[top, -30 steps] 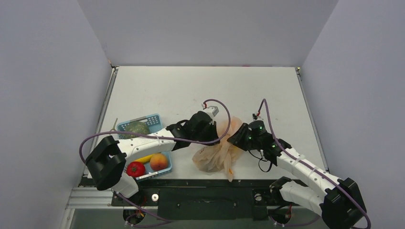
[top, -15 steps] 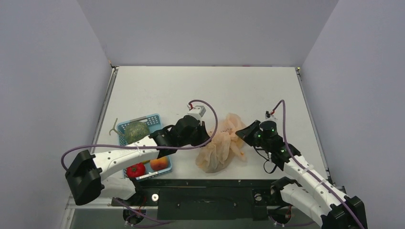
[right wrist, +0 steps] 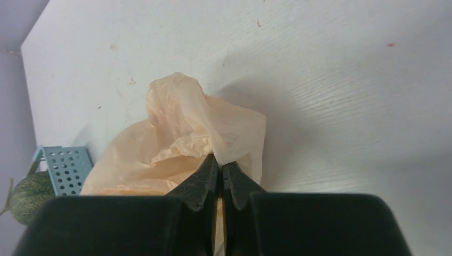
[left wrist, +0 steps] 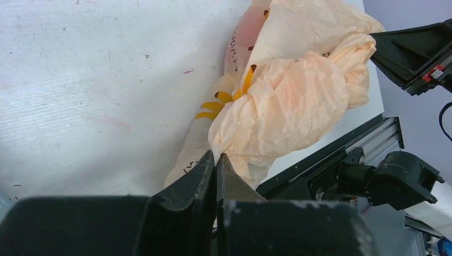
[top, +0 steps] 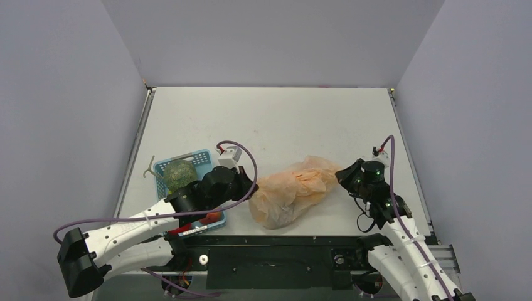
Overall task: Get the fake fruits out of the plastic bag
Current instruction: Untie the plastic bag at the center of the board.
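Note:
The pale peach plastic bag [top: 292,191] lies stretched sideways near the table's front edge, crinkled, with yellow-orange marks [left wrist: 226,101] on it. My left gripper [top: 251,188] is shut on the bag's left end; in the left wrist view its jaws [left wrist: 215,158] pinch the film tight. My right gripper [top: 341,175] is shut on the right end, and the bag [right wrist: 181,133] bunches up in front of its closed jaws [right wrist: 219,161]. The fake fruits are in the blue basket, not in the bag; the film itself has a faint reddish tint.
A blue mesh basket [top: 202,158] stands left of the bag, holding a green melon [top: 179,172] and a reddish fruit [top: 213,217] partly under my left arm. The basket [right wrist: 66,168] and melon [right wrist: 26,194] also show in the right wrist view. The front table edge runs just below the bag.
The right gripper closed on the bag. Both arms drew apart, left arm leftward and right arm rightward, pulling the bunched bag out into a long sideways shape.

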`<state>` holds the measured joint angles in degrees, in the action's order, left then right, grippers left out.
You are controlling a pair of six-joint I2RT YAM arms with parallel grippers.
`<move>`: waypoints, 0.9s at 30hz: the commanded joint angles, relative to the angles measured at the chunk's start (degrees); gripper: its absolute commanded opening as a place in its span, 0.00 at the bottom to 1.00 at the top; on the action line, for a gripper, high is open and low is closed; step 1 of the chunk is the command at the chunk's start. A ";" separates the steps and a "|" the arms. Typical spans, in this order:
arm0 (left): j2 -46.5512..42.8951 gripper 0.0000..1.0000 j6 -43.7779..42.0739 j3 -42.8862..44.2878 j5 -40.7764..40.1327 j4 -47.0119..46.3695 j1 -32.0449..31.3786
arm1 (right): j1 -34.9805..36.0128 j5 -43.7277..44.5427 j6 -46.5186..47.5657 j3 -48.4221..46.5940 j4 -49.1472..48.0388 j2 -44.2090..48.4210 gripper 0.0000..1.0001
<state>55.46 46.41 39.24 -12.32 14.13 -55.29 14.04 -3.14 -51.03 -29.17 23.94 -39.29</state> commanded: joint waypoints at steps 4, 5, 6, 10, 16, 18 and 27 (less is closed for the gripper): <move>-6.78 0.00 2.57 -3.94 1.70 -1.89 0.52 | -1.17 1.89 15.64 -6.11 5.96 2.89 0.00; -7.22 0.00 2.73 -4.97 2.17 -2.65 0.53 | -0.98 0.36 18.07 -6.49 6.34 2.94 0.03; -8.00 0.00 3.01 -5.45 3.10 -3.94 0.53 | -0.79 -1.40 19.08 -7.87 7.49 2.95 0.10; -8.33 0.00 3.60 -6.75 4.89 -5.47 0.68 | 5.46 -0.63 21.89 -13.02 11.15 3.92 0.31; -6.00 0.00 3.79 -5.93 5.74 -5.33 0.70 | 24.98 8.01 24.83 -23.00 16.16 -4.46 0.45; -5.68 0.00 3.77 -5.78 5.80 -5.12 0.71 | 31.44 12.10 26.55 -26.09 17.83 -8.62 0.47; -6.34 0.00 4.17 -5.55 5.02 -2.96 1.09 | 53.43 35.60 21.30 -39.52 34.96 -29.24 0.57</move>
<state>49.82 50.24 32.12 -7.22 11.88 -54.63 60.29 19.11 -26.85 -64.03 48.86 -64.82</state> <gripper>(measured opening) 0.006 0.549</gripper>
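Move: From the right hand, shut on one end of the bag, the plastic bag's middle lies some 13 cm to the left, 5 cm back and 6 cm lower; the left gripper, shut on the other end, is roughly 28 cm to the left and 5 cm back. From the left hand the bag's middle is about 14 cm to the right, about level fore and aft, 8 cm lower. The blue basket sits about 24 cm left of the left hand, level with it, and the melon 26 cm left and 5 cm farther out. The right hand lets go of the bag's end, opening to about half, then lifts in an arc of some 10 cm and swings about 12 cm left and 6 cm back over the bag, rolling some 55 degrees counter-clockwise as seen along the fingers and dipping about 4 cm at the end towards the gathered, twisted part with its fingers apart. The left hand keeps its end pinched throughout and only draws back and down by about 2 cm each. ##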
